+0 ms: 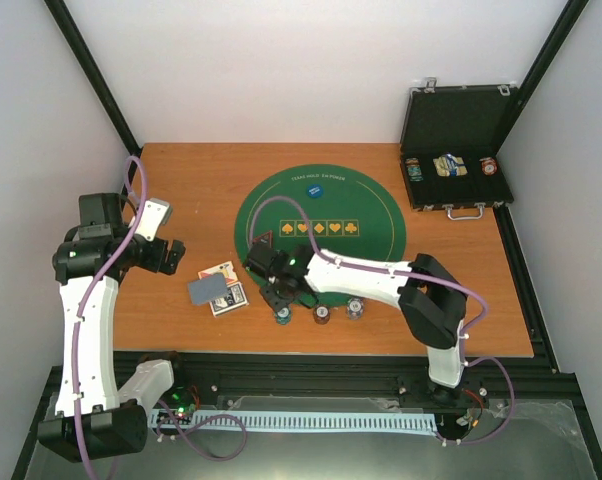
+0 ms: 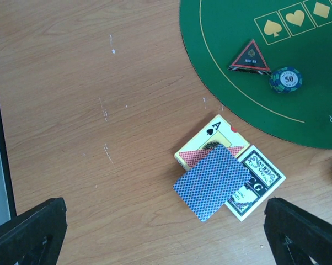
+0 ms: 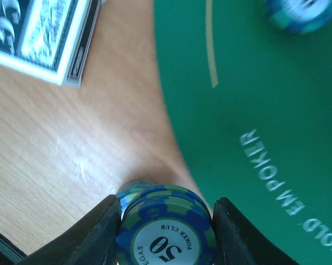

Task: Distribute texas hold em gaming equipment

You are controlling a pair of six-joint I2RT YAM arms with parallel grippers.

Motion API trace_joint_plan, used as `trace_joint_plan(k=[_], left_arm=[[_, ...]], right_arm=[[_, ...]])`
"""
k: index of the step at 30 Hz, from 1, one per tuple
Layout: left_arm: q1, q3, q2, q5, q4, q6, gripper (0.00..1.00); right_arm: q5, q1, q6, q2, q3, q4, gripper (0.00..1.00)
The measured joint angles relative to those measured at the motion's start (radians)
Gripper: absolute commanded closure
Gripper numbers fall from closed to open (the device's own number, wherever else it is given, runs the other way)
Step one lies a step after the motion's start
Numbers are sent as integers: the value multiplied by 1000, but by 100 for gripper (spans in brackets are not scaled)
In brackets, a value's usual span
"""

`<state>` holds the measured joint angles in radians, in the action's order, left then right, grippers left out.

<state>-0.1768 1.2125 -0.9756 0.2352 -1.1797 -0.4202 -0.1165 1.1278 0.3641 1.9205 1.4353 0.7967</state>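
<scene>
My right gripper (image 3: 166,234) is shut on a short stack of blue-and-green "50" poker chips (image 3: 166,226), at the near-left rim of the green mat (image 3: 254,83); both pads touch the stack's sides. From above, this gripper (image 1: 278,298) hangs over the chips (image 1: 281,317). Two more chip stacks (image 1: 322,315) (image 1: 355,308) sit to their right. A blue-backed card (image 2: 213,182) lies across an ace card and a card box (image 2: 260,179). My left gripper (image 2: 166,237) is open, just short of them. A black-and-red triangle marker (image 2: 250,56) and one chip (image 2: 285,80) rest on the mat.
The open black case (image 1: 456,150) stands at the back right with chips and cards inside. A blue disc (image 1: 314,195) lies on the far part of the mat (image 1: 371,215). Bare wood (image 2: 89,110) stretches left of the cards.
</scene>
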Motion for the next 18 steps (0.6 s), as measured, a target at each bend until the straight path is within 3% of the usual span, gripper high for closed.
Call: trace_joint_plan(k=[11,18], left_arm=[[0,4,0,1,-4,0,0],[0,5,-3,6,-4,0,0]], right_arm=[[-14,-252,-81,-19,291,98,79],[-27,-436,-120,161,554,116,79]])
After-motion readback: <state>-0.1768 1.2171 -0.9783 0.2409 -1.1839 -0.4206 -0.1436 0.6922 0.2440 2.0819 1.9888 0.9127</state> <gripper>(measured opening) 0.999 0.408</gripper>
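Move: Chips are already pinched in the right hand. The small blind button towards which they head lies about 32 cm ahead and 7 cm to the right, some 5 cm below. The card-symbol row's middle is roughly 21 cm ahead, 9 cm right. The all-in triangle is about 18 cm ahead, 5 cm left, and the leftover green chips sit 2 cm behind, just below. From the left hand the button lies about 28 cm ahead, 30 cm right, far below. Keeping its pinch on the green 50 chips, the right hand sweeps forward about 22 cm, from the near edge of the mat towards the small blind button, drifting slightly right. It rises some 12 cm along the way and just starts to sink at the end, while the wrist turns about 20 degrees clockwise and tips the fingers outward. ##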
